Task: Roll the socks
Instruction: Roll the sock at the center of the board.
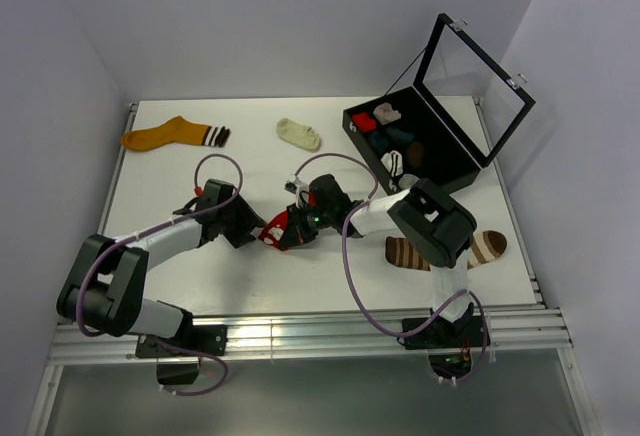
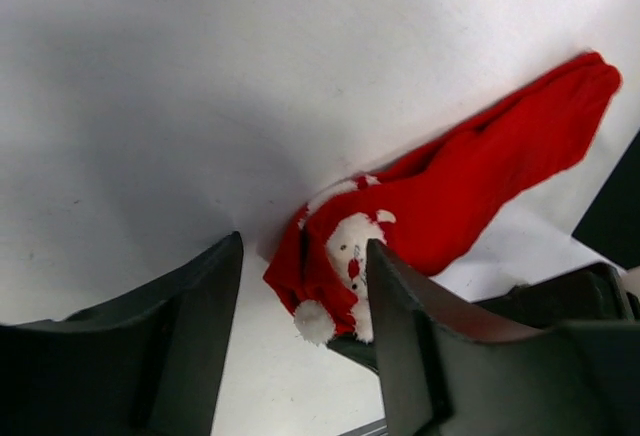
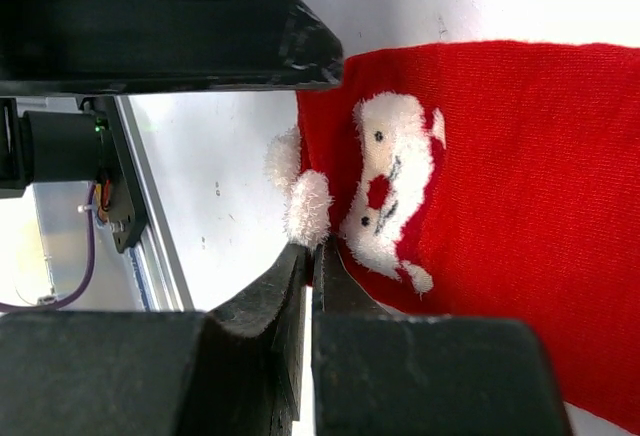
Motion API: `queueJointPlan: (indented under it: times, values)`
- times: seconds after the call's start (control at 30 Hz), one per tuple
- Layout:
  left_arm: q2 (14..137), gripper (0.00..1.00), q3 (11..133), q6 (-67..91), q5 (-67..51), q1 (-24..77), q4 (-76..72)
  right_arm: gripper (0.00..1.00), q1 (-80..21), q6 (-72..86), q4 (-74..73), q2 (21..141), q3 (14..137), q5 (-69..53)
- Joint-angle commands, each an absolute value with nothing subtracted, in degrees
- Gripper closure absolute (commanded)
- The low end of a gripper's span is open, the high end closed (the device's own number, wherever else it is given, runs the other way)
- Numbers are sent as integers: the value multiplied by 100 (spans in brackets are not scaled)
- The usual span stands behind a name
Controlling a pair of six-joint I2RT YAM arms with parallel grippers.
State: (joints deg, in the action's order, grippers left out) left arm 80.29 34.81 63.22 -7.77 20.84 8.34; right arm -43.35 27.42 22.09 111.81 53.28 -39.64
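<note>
A red sock [image 1: 277, 227] with a white Santa face and pompom lies on the white table between my two grippers. In the left wrist view the red sock [image 2: 470, 181] stretches up to the right, and my left gripper [image 2: 305, 248] stands open astride its cuff end without gripping it. My right gripper [image 3: 313, 252] is shut, its tips pinching the cuff edge at the pompom [image 3: 308, 206]. A dark brown striped sock [image 1: 487, 247] lies partly hidden under my right arm. Farther back on the table lies a short cream sock [image 1: 298, 133].
An orange sock [image 1: 165, 136] with a striped cuff lies at the back left. An open black box [image 1: 455, 161] holding several rolled socks stands at the back right, its lid upright. The table's metal front rail [image 1: 300, 334] runs along the near edge.
</note>
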Motion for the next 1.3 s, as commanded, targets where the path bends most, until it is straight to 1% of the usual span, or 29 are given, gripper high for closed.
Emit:
queueJointPlan:
  times: [0.0,0.07,0.1,0.43,0.5,0.53,0.57,0.63,0.67,0.73,0.77,0.8,0.83,0.9,0.93,1.0,1.03,1.1,1.13,1.27]
  values:
    - [8191,45,3656,6468,-826,2118,685,100,-4315,2646,2232,11171,5520,-3929]
    - [8226,49,3691,6469,-826,2153,764,100,-4315,2663,2276,11153,5493,-3920]
    - [8244,50,3700,6495,-817,2171,791,100,-4315,2646,2250,11145,5493,-3894]
    - [8358,49,3665,6679,-835,2364,1090,100,-4307,2619,2232,11101,5493,-3823]
    - [8393,54,3717,6697,-782,2364,1186,100,-4307,2602,2241,11092,5467,-3823]
    - [8420,56,3761,6689,-765,2364,1221,100,-4307,2593,2233,11083,5475,-3823]
    - [8437,64,3797,6688,-739,2364,1265,100,-4307,2575,2232,11083,5449,-3806]
    - [8499,74,3937,6680,-668,2364,1423,100,-4307,2532,2197,11048,5432,-3788]
    - [8516,85,3981,6680,-651,2364,1502,100,-4307,2488,2180,11030,5423,-3736]
    - [8595,96,4139,6662,-659,2364,1608,100,-4315,2391,2057,10952,5414,-3639]
    - [8631,100,4209,6662,-668,2364,1791,100,-4324,2356,2031,10890,5362,-3586]
    - [8718,100,4271,6636,-677,2364,1871,97,-4333,2277,2013,10759,5318,-3438]
    - [8754,100,4385,6627,-729,2364,1959,90,-4350,2242,1978,10688,5291,-3341]
    - [8885,100,4508,6601,-773,2364,2205,81,-4412,2022,1794,10478,5265,-2965]
    - [8921,100,4631,6583,-800,2364,2276,73,-4447,1943,1741,10398,5247,-2831]
    - [9052,100,4754,6557,-826,2364,2513,67,-4614,1671,1531,10179,5265,-2463]
    - [9096,100,4868,6548,-844,2364,2575,62,-4693,1574,1460,10099,5273,-2026]
    - [9219,100,4965,6522,-958,2364,2776,58,-4938,1293,1249,9941,5335,-1602]
    - [9246,100,5062,6513,-984,2364,2838,54,-5026,1188,1205,9906,5352,-1243]
    - [9413,100,5317,6451,-1054,2364,3102,50,-5413,731,1029,9940,5510,-625]
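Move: The red sock's folded Santa-face end lies about 4 cm to the left hand's right, 1 cm back and 1 cm below. From the right hand, already shut on this end's near edge, its middle is about 2 cm ahead and 2 cm left, 1 cm down; the plain red end is some 11 cm ahead and 9 cm right. From the left hand, the cream sock is roughly 25 cm ahead and 10 cm right. Sinking a little and easing about 2 cm to its right, the left hand closes from half open and pinches the far-left corner of the Santa-face end, its fingers tilting some 15 degrees steeper. Only after that grip is shut does the right hand, until then holding still on the near edge, open to about half and back off, rising about 3 cm while rolling some 25 degrees. ##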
